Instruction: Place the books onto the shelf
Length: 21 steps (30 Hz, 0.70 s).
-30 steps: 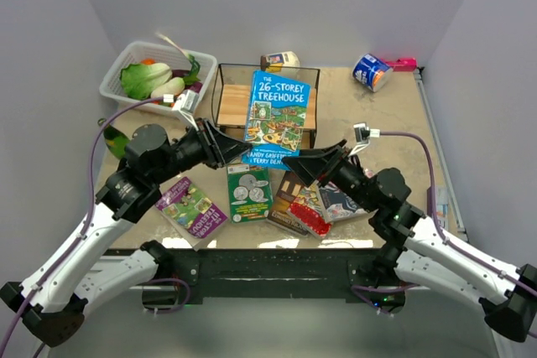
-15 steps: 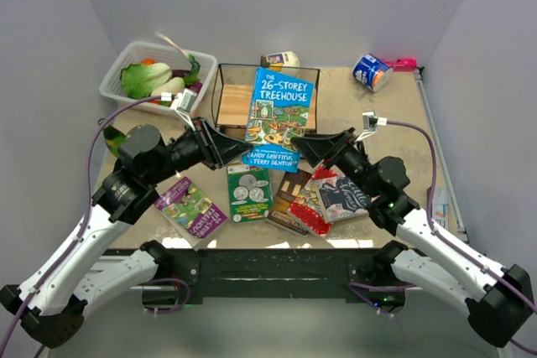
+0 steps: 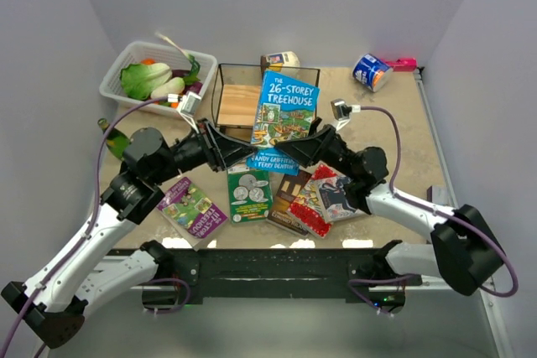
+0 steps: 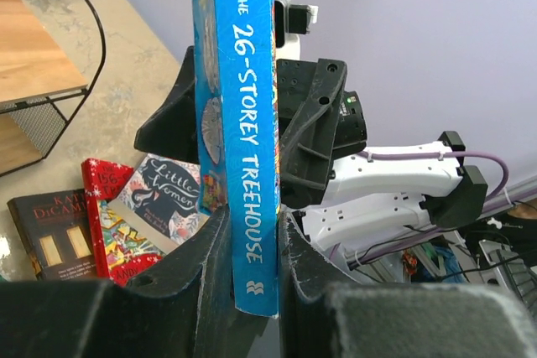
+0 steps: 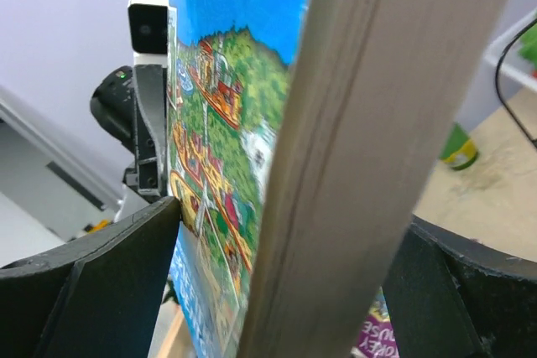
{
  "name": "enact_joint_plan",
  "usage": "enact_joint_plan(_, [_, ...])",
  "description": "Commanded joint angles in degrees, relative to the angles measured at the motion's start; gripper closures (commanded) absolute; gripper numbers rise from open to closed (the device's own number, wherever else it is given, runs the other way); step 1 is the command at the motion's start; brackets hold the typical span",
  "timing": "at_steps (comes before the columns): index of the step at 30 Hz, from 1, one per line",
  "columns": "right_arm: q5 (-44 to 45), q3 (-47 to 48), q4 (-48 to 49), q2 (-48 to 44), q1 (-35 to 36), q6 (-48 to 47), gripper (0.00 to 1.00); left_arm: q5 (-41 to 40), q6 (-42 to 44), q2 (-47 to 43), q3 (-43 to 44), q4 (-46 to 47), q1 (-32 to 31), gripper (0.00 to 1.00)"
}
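My left gripper [image 3: 244, 153] is shut on the lower spine of a blue book [image 3: 285, 115], which stands tilted in the air in front of the shelf [image 3: 238, 104]. In the left wrist view the spine [image 4: 247, 157] sits pinched between the fingers of the left gripper [image 4: 252, 236]. My right gripper [image 3: 288, 151] is open, its jaws astride the same book's page edge [image 5: 361, 140] with gaps on both sides. Green [image 3: 248, 193], purple-and-green [image 3: 191, 207], brown [image 3: 288, 199], red [image 3: 310, 210] and dark grey [image 3: 340, 194] books lie flat on the table.
A white basket [image 3: 113, 90] of vegetables stands at the back left. A small jar [image 3: 281, 59] sits behind the shelf. At the back right lie a blue-and-white can [image 3: 371, 71] and a pink object [image 3: 404, 63]. A green bottle [image 3: 112, 137] lies by the left arm.
The right gripper has swung left and forward until its open jaws straddle the blue book's page edge. The book has shifted a little right and up. The left grip is unchanged.
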Motion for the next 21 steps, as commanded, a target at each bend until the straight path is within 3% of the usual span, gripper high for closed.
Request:
enact_joint_plan(1, [-5.3, 3.0, 18.5, 3.5, -0.2, 5.9, 0.20, 2.4, -0.4, -1.2, 0.0, 9.2, 0.0, 1.00])
enact_joint_plan(4, [-6.0, 3.2, 18.1, 2.7, -0.5, 6.0, 0.46, -0.9, 2.3, -1.6, 1.3, 5.5, 0.0, 0.98])
enact_joint_plan(5, [-6.2, 3.2, 15.7, 2.0, -0.7, 4.8, 0.51, -2.1, 3.2, -1.8, 1.6, 3.4, 0.0, 0.92])
enact_joint_plan(6, [-6.6, 3.5, 13.9, 1.2, -0.8, 3.8, 0.63, -4.4, 4.8, -1.8, 2.0, 1.1, 0.1, 0.77])
enact_joint_plan(8, [-7.6, 4.4, 7.8, -1.3, -0.8, 0.7, 0.83, -5.8, 5.9, -1.7, 2.8, -0.4, 0.8, 0.63])
enact_joint_plan(9, [-8.0, 4.7, 5.8, -2.2, -0.8, -0.4, 1.00, -5.7, 6.3, -1.5, 2.9, -0.6, 1.3, 0.57])
enact_joint_plan(11, [-9.5, 5.8, -0.1, -4.5, -1.0, -3.5, 1.00, -5.0, 6.6, -0.7, 3.2, -0.4, 3.4, 0.41])
enact_joint_plan(14, [-10.9, 6.6, -6.4, -7.4, -1.3, -6.5, 1.00, -0.4, 6.7, 0.9, 3.2, 1.2, 9.7, 0.28])
enact_joint_plan(17, [-13.4, 7.5, -11.5, -9.0, -1.2, -8.8, 1.00, 7.3, 5.6, 3.5, 2.1, 8.2, 14.3, 0.25])
enact_joint_plan(21, [-16.2, 8.5, -14.5, -9.9, -1.4, -9.5, 1.00, 21.0, -0.5, 8.1, -0.6, 26.1, 15.1, 0.24])
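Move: The Treehouse book is already in the left fingers by its spine; its middle lies about 6 cm to this hand's right, 4 cm ahead and 4 cm higher. The open right hand straddles its page edge, the middle some 4 cm left, 2 cm ahead and 3 cm up. From the right hand, the shelf is roughly 16 cm ahead, 6 cm left and 20 cm lower; the brown book is 7 cm back, about 1 cm right and 33 cm down. The Treehouse book passes from hand to hand: the right fingers close across its page edge while the left, still gripping the spine, sinks about 2 cm. The left fingers then open and let go, that hand sweeping forward and left, away from the book, ending some 6 cm farther out; the right draws back about 4 cm and rises 2, keeping its pinch. ##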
